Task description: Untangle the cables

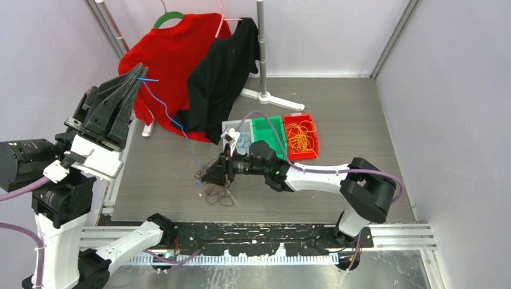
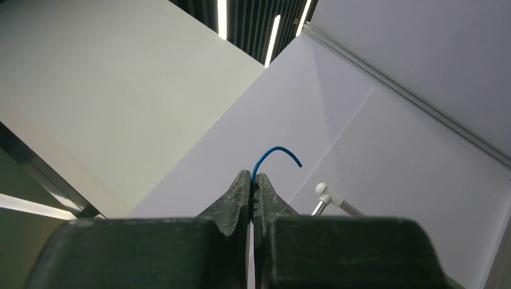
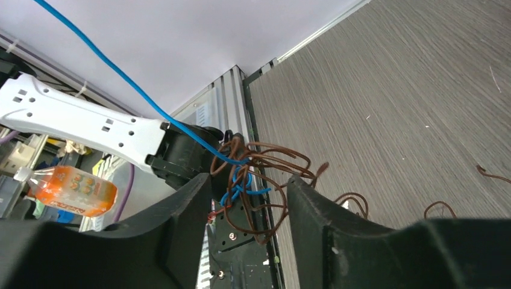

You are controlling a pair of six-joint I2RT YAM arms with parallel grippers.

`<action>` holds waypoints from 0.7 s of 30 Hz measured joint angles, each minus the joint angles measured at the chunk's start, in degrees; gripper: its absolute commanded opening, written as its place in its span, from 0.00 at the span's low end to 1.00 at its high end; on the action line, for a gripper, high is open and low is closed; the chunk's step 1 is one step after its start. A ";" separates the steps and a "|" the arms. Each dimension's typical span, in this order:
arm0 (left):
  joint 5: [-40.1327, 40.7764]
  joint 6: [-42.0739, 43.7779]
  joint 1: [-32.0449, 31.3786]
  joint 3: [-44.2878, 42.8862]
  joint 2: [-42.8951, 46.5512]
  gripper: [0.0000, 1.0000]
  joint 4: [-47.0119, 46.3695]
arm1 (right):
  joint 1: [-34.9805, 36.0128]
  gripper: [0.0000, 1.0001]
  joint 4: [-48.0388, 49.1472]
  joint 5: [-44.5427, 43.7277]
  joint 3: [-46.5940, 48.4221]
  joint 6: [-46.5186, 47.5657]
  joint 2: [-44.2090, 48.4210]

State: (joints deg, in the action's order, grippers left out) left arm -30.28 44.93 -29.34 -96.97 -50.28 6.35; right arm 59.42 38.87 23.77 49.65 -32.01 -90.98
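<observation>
My left gripper (image 1: 142, 74) is raised high at the left, shut on the end of a blue cable (image 1: 170, 117); in the left wrist view the blue tip (image 2: 278, 150) curls out from the closed gripper (image 2: 253, 176). The blue cable slants down taut to a knot of blue and brown cables (image 3: 260, 177) that hangs just above the table. My right gripper (image 3: 250, 180) is open around that knot (image 1: 200, 174), with a finger (image 3: 316, 208) on each side of it. More brown cables (image 1: 218, 194) lie on the table below. Yellow-orange cables (image 1: 300, 138) fill a red bin.
Three bins stand mid-table: red (image 1: 314, 135), green (image 1: 267, 132) and a clear one (image 1: 232, 128) holding a blue coil. A garment stand (image 1: 263, 54) at the back carries a red shirt (image 1: 166, 54) and a black shirt (image 1: 226, 66). Loose brown loops (image 3: 438, 208) lie beside the right gripper.
</observation>
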 measured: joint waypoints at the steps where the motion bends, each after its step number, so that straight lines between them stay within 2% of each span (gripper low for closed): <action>1: -0.02 0.00 0.00 -0.07 0.00 0.00 0.00 | 0.00 0.45 -0.11 0.02 0.13 0.11 -0.44; 6: -0.07 -0.02 0.00 -0.20 0.00 0.00 -0.04 | 0.15 0.29 0.33 0.26 1.11 0.11 -1.73; 8: -0.24 -0.04 0.00 -0.24 0.00 0.00 -0.07 | 0.22 0.19 0.59 0.33 1.57 0.09 -2.23; 12: -0.39 -0.15 0.00 -0.24 0.00 0.00 -0.07 | 0.72 0.13 0.96 0.28 2.16 -0.17 -3.19; 14: -0.39 -0.20 0.00 -0.24 0.00 0.00 -0.07 | 1.05 0.05 1.09 0.15 2.40 -0.26 -3.45; 16: -0.39 -0.22 0.00 -0.24 0.00 0.00 -0.09 | 1.27 0.01 1.31 -0.17 2.45 -0.37 -3.48; 21: -0.37 -0.37 0.00 -0.33 0.00 0.00 -0.07 | 1.49 0.01 1.42 -2.86 2.47 -0.94 -3.48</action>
State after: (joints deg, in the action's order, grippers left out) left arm -30.65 44.56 -29.34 -97.30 -50.28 6.28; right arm 60.90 40.29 20.91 52.12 -32.95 -94.45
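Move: The brown tangle, knotted round the hanging blue cable, is right at my open right fingertips, centred about 3 cm to the left of that hand's point and level with it in reach and height. Loose brown loops lie on the table some 20 cm below that hand and 6 cm back, neither left nor right. The grey bin is about 13 cm ahead, 8 cm right and 18 cm down. From my left hand the tangle hangs some 45 cm below, 4 cm forward and 1 cm right. I shut my right fingers from a bit over half open to nearly closed on the near side of the brown tangle, easing about 1.5 cm left into it, at the same height and without turning the wrist, to pinch the brown strands at the tips. My left hand stays put up high and keeps its pinch on the blue cable. ##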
